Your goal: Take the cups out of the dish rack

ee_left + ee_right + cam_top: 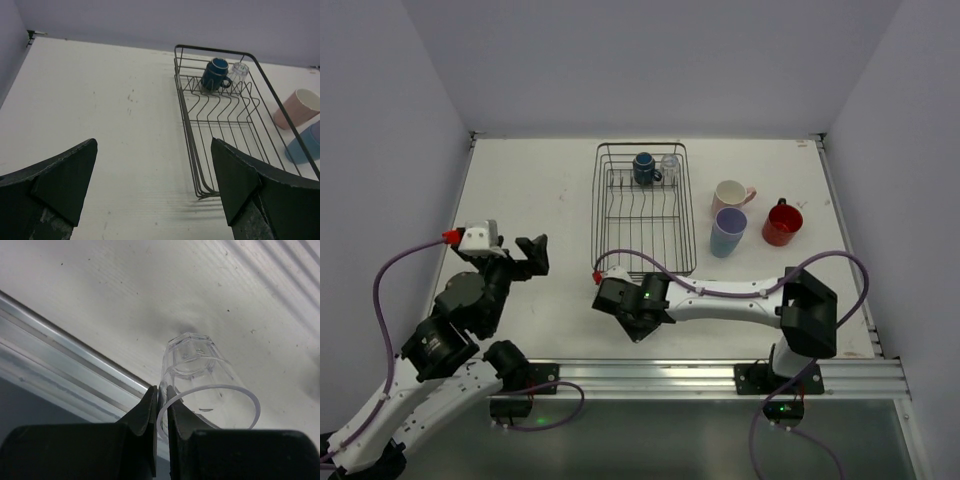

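The dark wire dish rack (pixel 596 200) stands at the table's middle back and also shows in the left wrist view (pixel 187 125). In its far end sit a dark blue mug (pixel 645 168) (pixel 216 74) and a clear glass (pixel 670 163) (pixel 240 71). My right gripper (pixel 638 318) (pixel 160 392) is shut on the rim of another clear glass tumbler (pixel 200 370), held low over the table in front of the rack, near the front rail. My left gripper (pixel 532 255) (pixel 153 150) is open and empty, left of the rack.
A pink mug (pixel 729 195) (pixel 296 108), a lavender-blue cup (pixel 727 232) (pixel 306 144) and a red mug (pixel 782 222) stand on the table right of the rack. A metal rail (pixel 720 370) (pixel 65 340) runs along the near edge.
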`<state>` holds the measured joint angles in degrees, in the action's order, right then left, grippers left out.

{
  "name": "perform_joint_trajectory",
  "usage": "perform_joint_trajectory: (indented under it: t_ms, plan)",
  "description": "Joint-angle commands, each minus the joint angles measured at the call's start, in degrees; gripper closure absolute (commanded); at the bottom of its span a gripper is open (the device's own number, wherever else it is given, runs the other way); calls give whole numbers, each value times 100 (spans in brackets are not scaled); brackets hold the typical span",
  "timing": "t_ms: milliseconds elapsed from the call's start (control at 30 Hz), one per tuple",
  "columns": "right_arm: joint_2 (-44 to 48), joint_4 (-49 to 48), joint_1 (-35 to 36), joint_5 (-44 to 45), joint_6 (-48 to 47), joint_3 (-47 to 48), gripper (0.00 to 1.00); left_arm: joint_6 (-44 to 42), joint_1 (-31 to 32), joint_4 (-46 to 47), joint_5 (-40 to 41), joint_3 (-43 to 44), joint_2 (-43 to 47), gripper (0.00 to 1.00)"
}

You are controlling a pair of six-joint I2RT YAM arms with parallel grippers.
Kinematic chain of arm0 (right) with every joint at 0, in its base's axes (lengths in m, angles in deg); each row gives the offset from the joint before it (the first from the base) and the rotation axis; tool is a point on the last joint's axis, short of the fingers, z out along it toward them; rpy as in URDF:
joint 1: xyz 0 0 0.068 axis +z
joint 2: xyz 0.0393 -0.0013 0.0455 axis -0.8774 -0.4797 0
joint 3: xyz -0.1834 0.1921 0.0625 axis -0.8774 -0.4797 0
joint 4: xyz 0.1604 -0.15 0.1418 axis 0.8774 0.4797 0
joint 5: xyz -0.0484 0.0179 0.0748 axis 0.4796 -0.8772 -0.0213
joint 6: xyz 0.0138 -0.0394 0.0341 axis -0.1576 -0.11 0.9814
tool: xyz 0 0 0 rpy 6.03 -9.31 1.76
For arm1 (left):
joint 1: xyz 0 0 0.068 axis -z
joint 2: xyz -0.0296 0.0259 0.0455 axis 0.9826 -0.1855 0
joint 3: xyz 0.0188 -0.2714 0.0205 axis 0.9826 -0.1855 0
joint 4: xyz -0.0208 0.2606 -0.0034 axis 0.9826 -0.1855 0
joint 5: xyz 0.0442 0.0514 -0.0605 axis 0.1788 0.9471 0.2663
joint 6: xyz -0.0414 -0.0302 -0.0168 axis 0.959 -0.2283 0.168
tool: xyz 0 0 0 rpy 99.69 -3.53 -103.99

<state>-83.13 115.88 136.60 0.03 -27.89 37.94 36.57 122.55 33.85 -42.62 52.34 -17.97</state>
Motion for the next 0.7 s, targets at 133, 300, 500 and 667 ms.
perform_joint_trajectory:
  t_ms: [133, 300, 500, 667]
  plan:
    - [-610, -97, 23, 345, -224, 544, 96, 52, 9, 51, 564, -122, 361, 0]
    - [-812, -123, 15, 363, -268, 676, 82, 17, 0, 60, 432, -113, 220, 0]
    - [-611, -71, 15, 564, -259, 720, 54, 34, -44, 130, 292, -130, 220, 0]
    - [56, -70, 15, 741, -206, 712, 42, 192, -53, 235, -95, -16, 80, 1]
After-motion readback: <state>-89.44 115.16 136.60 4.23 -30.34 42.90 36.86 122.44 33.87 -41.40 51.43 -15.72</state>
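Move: The clear glass is already held by its wall in the right fingers, its middle some 2 cm ahead, 2 cm right and 3 cm below that hand, over a bare table spot about 9 cm down. The olive mug is about 9 cm ahead and 16 cm right; the dish rack's middle about 28 cm straight ahead. From the left hand the glass lies roughly 24 cm right, 11 cm back and 24 cm below. The clear glass is lowered, mouth up, about 2.5 cm to the bare table in front of the rack, the right hand easing slightly forward and left as it sinks. Near the bottom the fingers start to spread, reaching a little over half open and letting go of the glass wall; the hand then edges forward and begins to rise, some 1.5 cm, its attitude nearly unchanged. ##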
